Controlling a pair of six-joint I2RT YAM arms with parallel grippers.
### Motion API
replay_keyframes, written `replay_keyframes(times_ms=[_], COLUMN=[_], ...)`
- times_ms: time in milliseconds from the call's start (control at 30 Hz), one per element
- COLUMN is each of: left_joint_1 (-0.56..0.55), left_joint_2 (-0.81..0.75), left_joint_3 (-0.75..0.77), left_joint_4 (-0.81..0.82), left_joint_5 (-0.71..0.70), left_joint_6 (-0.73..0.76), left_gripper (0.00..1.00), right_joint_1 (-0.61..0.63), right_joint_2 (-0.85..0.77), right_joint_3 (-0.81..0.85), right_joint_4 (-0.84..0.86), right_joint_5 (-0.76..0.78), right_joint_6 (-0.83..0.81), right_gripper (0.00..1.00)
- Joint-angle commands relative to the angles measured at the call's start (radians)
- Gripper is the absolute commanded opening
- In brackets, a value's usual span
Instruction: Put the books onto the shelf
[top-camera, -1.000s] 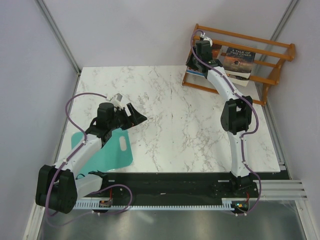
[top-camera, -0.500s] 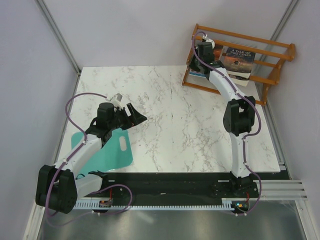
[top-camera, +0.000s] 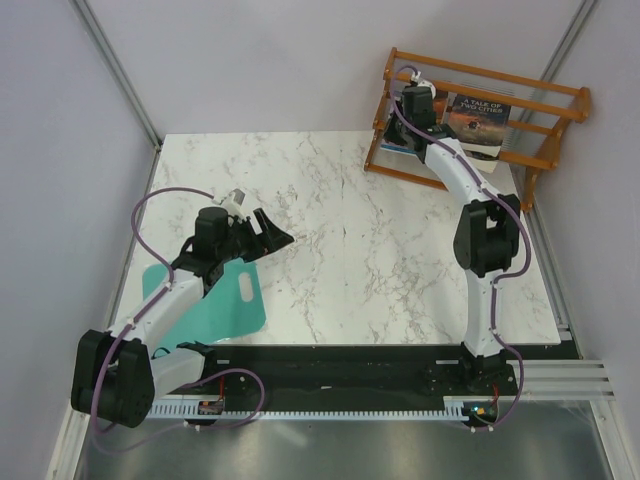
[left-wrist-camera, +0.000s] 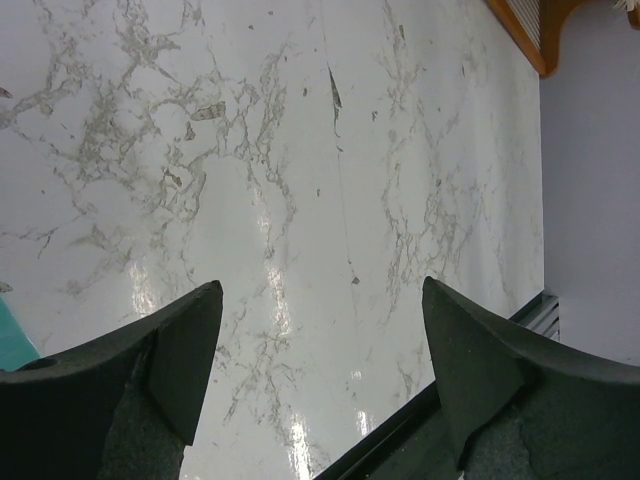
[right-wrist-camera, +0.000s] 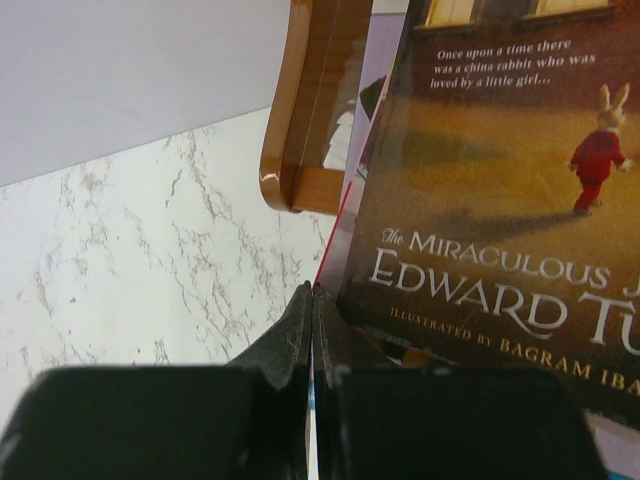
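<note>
The shelf (top-camera: 500, 78) is an orange-brown slatted rack at the table's far right corner. The dark "A Tale of Two Cities" book (top-camera: 478, 122) leans in it. My right gripper (top-camera: 415, 100) is at the shelf's left end. Its jaws (right-wrist-camera: 312, 292) are shut against the edge of a dark brown book with a rabbit, next to the shelf's wooden end piece (right-wrist-camera: 300, 120). My left gripper (top-camera: 272, 232) hangs open over the bare marble with nothing between its fingers (left-wrist-camera: 190, 350).
A teal flat sheet with a handle hole (top-camera: 225, 305) lies at the near left under the left arm. A grey wall stands close behind and to the right of the shelf. The table's right edge (left-wrist-camera: 540, 310) shows in the left wrist view.
The right gripper has shifted a little to the right along the shelf, pushing the brown rabbit book. The left arm has not moved.
</note>
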Motion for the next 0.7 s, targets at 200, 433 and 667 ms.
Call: replay_keyframes(times_ms=[200,433,667], left_joint_1=[0.006,0.006,0.006], left_joint_2=[-0.036,-0.039,-0.032], left_joint_3=[-0.018,-0.029,-0.037], left_joint_4=[0.041,0.05,0.053], left_joint_5=[0.011,0.015,0.01], left_joint_6=[0.017,0.009,0.009], left_gripper=[0.87,0.87,0.87], right_joint_1=[-0.002,0.003,0.02], right_joint_2=[-0.214,-0.265,-0.309], right_joint_3=[-0.094,-0.169,-0.287], right_joint_4=[0.002,-0.116,-0.179], right_joint_5=[-0.039,-0.016,0.024], right_joint_6=[-0.057,-0.134,-0.195], right_gripper=[0.0,0.0,0.0])
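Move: The shut right fingertips are at the lower left corner of the Edward Tulane book on the shelf; its middle is some 6 cm ahead, 7 cm right and 4 cm higher. The dogs book lies under it, about 5 cm ahead and 6 cm right. The shelf's left end is roughly 4 cm ahead and 3 cm left, and A Tale of Two Cities some 22 cm right and 3 cm ahead. From the left hand, the Edward Tulane book is about 37 cm ahead, 35 cm right and 9 cm up. The shut tips of the right hand come away from the Edward Tulane book's lower left corner. The hand backs out of the shelf towards the robot by about 7 cm, arching up some 6 cm and then sinking about 4 cm, while drifting slightly right. The wrist rolls a little, left side down, and the fingers stay shut. ##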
